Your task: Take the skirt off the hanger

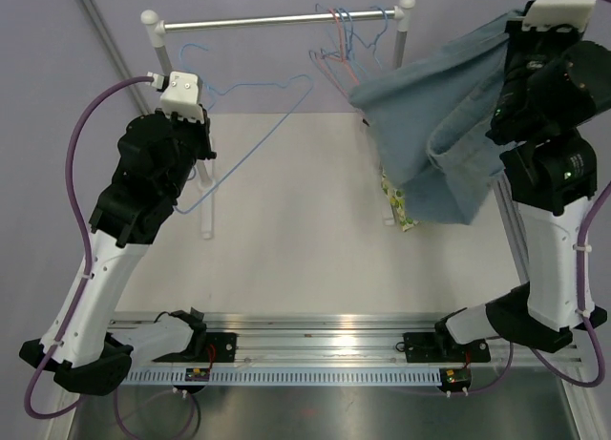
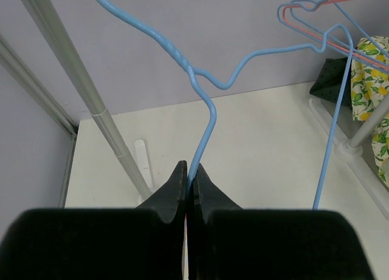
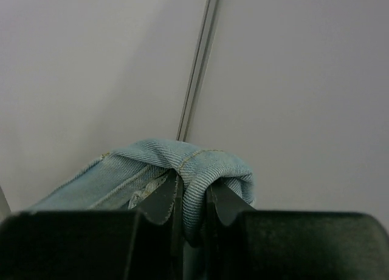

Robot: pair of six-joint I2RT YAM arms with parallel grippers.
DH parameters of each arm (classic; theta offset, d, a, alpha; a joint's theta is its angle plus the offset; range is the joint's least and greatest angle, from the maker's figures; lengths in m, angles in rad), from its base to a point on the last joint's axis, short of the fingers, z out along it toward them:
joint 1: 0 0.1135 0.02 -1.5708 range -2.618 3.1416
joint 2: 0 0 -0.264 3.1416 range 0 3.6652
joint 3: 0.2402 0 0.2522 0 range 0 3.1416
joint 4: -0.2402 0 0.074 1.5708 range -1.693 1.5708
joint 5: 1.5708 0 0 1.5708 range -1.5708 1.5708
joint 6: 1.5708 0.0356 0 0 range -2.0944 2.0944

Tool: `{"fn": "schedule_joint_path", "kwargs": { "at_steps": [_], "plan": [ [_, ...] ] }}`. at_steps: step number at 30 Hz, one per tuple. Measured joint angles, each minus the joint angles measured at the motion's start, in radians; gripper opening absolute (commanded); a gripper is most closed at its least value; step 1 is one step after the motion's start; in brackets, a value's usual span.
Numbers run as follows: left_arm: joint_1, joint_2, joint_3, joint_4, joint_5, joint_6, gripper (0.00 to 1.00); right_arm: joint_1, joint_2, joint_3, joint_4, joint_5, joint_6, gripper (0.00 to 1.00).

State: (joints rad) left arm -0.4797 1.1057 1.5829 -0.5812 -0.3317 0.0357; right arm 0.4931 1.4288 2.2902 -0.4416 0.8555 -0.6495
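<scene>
The skirt [image 1: 430, 125] is blue denim and hangs bunched at the upper right, in front of the rack's right end. My right gripper [image 1: 518, 37] is shut on a fold of its hem [image 3: 200, 161], with the cloth pinched between the fingers [image 3: 159, 204]. At the left, my left gripper [image 2: 189, 174] is shut on the thin blue wire hanger [image 2: 209, 125]. In the top view the hanger [image 1: 270, 127] slants up from the left gripper [image 1: 202, 146] toward the rail, and its wire is bare, apart from the skirt.
A metal rack rail [image 1: 277, 21] spans the back on white posts [image 1: 208, 201]. Several blue and pink wire hangers [image 1: 348, 39] hang near its right end. A lemon-print cloth [image 1: 396, 206] hangs below the skirt. The arm bases sit on the near rail [image 1: 315, 349].
</scene>
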Motion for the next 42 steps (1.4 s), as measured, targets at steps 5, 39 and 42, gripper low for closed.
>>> {"fn": "schedule_joint_path", "kwargs": {
  "at_steps": [5,39,42],
  "plan": [
    [0.0,-0.012,-0.002,-0.001,0.003,0.014,0.0,-0.123,0.033,0.12,-0.072,-0.084,0.147,0.0],
    [0.0,0.471,0.431,0.004,-0.025,0.077,0.0,-0.558,0.304,-0.86,0.204,-1.191,1.053,0.99],
    [0.0,0.562,0.554,-0.016,-0.029,0.084,0.0,-0.558,0.23,-1.033,0.251,-1.237,1.093,0.99]
  ]
}}
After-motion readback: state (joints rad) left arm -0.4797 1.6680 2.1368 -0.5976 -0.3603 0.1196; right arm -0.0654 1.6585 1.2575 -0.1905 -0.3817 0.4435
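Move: The right hand, holding the denim skirt, has the white basket about 26 cm ahead, 8 cm to its right and nearly 60 cm below. The lemon-print garment lies 20 cm ahead and 2 cm to its left, similarly low; the right post's foot is 18 cm ahead, 12 cm left. From the left hand, gripping a blue hanger, the rail section it heads for is 17 cm ahead, 6 cm right, 14 cm higher; the left post stands 17 cm ahead, 12 cm left. Forward and down in a fast arc, swinging first right and then left, the right hand carries the denim skirt out some 25 cm, opens wide over the basket, then plunges to about 46 cm below its start, drawing back as the wrist rolls and the fingers tip down. The left hand eases back slightly, then pushes the still-pinched hanger forward and a little right towards the rail. ##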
